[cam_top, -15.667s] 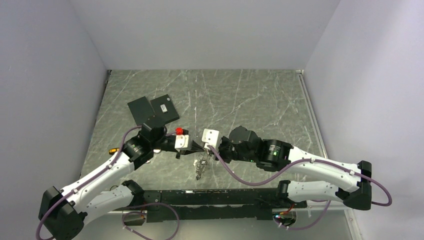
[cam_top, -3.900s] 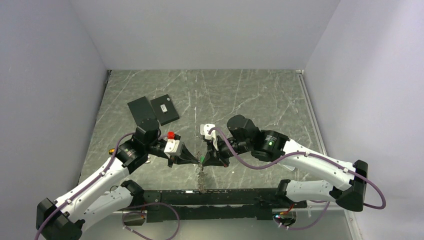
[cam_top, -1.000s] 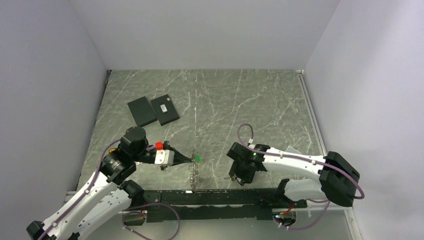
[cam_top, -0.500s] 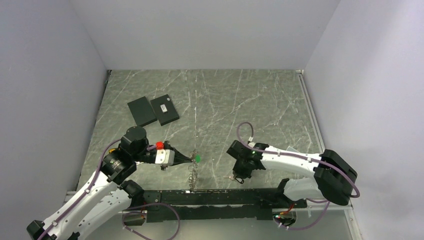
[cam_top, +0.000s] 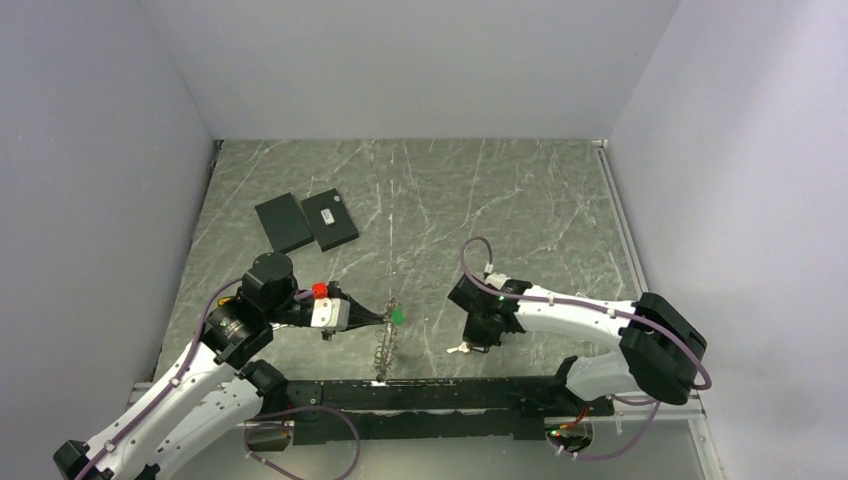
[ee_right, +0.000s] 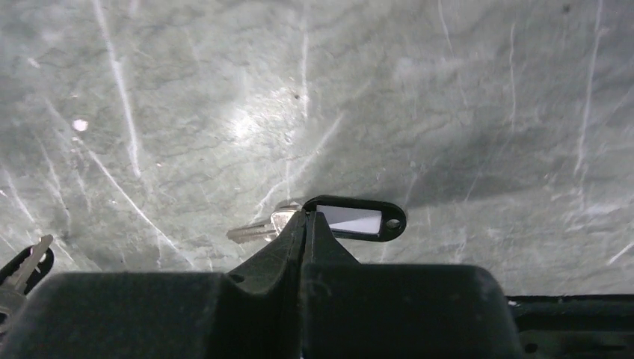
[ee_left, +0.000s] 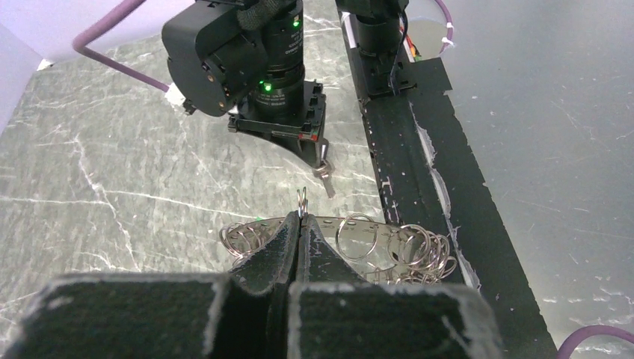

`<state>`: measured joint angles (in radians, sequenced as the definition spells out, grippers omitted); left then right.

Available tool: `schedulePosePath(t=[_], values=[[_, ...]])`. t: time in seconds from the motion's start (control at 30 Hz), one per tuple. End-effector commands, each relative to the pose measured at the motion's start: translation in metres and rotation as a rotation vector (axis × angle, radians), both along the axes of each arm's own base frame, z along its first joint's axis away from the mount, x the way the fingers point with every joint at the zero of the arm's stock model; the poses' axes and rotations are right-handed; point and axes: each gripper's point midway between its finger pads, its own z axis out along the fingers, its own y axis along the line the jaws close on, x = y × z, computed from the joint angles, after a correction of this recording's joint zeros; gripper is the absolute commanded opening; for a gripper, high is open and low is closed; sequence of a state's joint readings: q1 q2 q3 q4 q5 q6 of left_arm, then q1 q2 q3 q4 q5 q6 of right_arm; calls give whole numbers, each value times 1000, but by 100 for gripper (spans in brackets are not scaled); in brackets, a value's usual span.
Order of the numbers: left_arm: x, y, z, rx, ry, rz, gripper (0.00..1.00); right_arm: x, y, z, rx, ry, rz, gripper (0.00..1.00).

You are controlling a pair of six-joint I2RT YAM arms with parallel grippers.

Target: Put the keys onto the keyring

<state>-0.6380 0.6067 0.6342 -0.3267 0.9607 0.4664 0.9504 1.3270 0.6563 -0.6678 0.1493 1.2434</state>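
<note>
My left gripper (cam_top: pixel 386 318) is shut on the keyring (ee_left: pixel 302 200), a small thin ring pinched upright at its tips. Beside it shows the green tag (cam_top: pixel 397 316), and a chain of linked rings (ee_left: pixel 374 247) hangs below toward the front edge. My right gripper (cam_top: pixel 470 342) points down at the table right of the chain, shut on one of the keys (ee_right: pixel 256 230). The key's silver blade sticks out left of the fingertips. Its black tag with a white label (ee_right: pixel 360 218) lies to the right. A second key (ee_right: pixel 24 265) lies at the lower left of the right wrist view.
Two flat black plates (cam_top: pixel 305 222) lie side by side at the back left. A black taped rail (cam_top: pixel 450 385) runs along the near table edge, just below the chain's end. Grey walls close in the left, back and right sides.
My right gripper has closed from open onto the key and shifted slightly left and away from the rail. The left arm and keyring have not moved.
</note>
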Motion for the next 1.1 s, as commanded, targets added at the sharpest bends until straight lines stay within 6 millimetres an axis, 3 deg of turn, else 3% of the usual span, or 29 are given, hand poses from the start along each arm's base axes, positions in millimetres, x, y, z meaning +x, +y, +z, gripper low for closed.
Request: schedulePosePath(t=[0.0,0.17,0.27,0.37,0.43,0.57,0.7,0.8,0.93,1.07], values=[[3,-2,18,-39,-48,-4,0,40,15,38,18,-222,165,0],[5,-3,15,-30,-37,-2,0,73,36,100,92,-516,394,0],[6,-4,13,-26,-28,-4,0,73,58,136,214,-672,564,0],[5,-5,12,-24,-17,-10,0,60,80,166,352,-816,756,0],[5,-6,11,-21,-10,-17,0,51,86,174,407,-915,872,0],[7,-7,7,-9,3,-13,0,44,85,196,505,-1101,859,0],[5,-9,6,-9,23,-36,0,48,93,206,481,-1050,874,0],[8,-11,-1,16,44,-35,0,53,102,185,438,-961,897,0],[12,-11,-4,30,50,-26,0,57,105,103,296,-682,945,0],[15,-11,-7,39,53,-11,0,60,110,52,228,-548,963,0]])
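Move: The right gripper is shut on the key and its tag at the table top. The keyring hangs from the left fingertips, its middle roughly 15 cm to the right hand's left, 3 cm back and 14 cm up; its green tab is some 14 cm left, 2 cm back and 18 cm up. The black front rail runs about 8 cm straight behind the right hand. From the left hand the key lies about 16 cm right, 3 cm ahead and 20 cm down. Lift the pinched key off the table with the right gripper, about 16 cm up, swinging forward and left and tilting the fingers from straight down towards forward while turning counter-clockwise. Carry on left towards the hanging keyring, some 11 cm in all, then sink about 7 cm beside it, grip kept shut. Meanwhile lower the left gripper some 3 cm, still holding the keyring. ##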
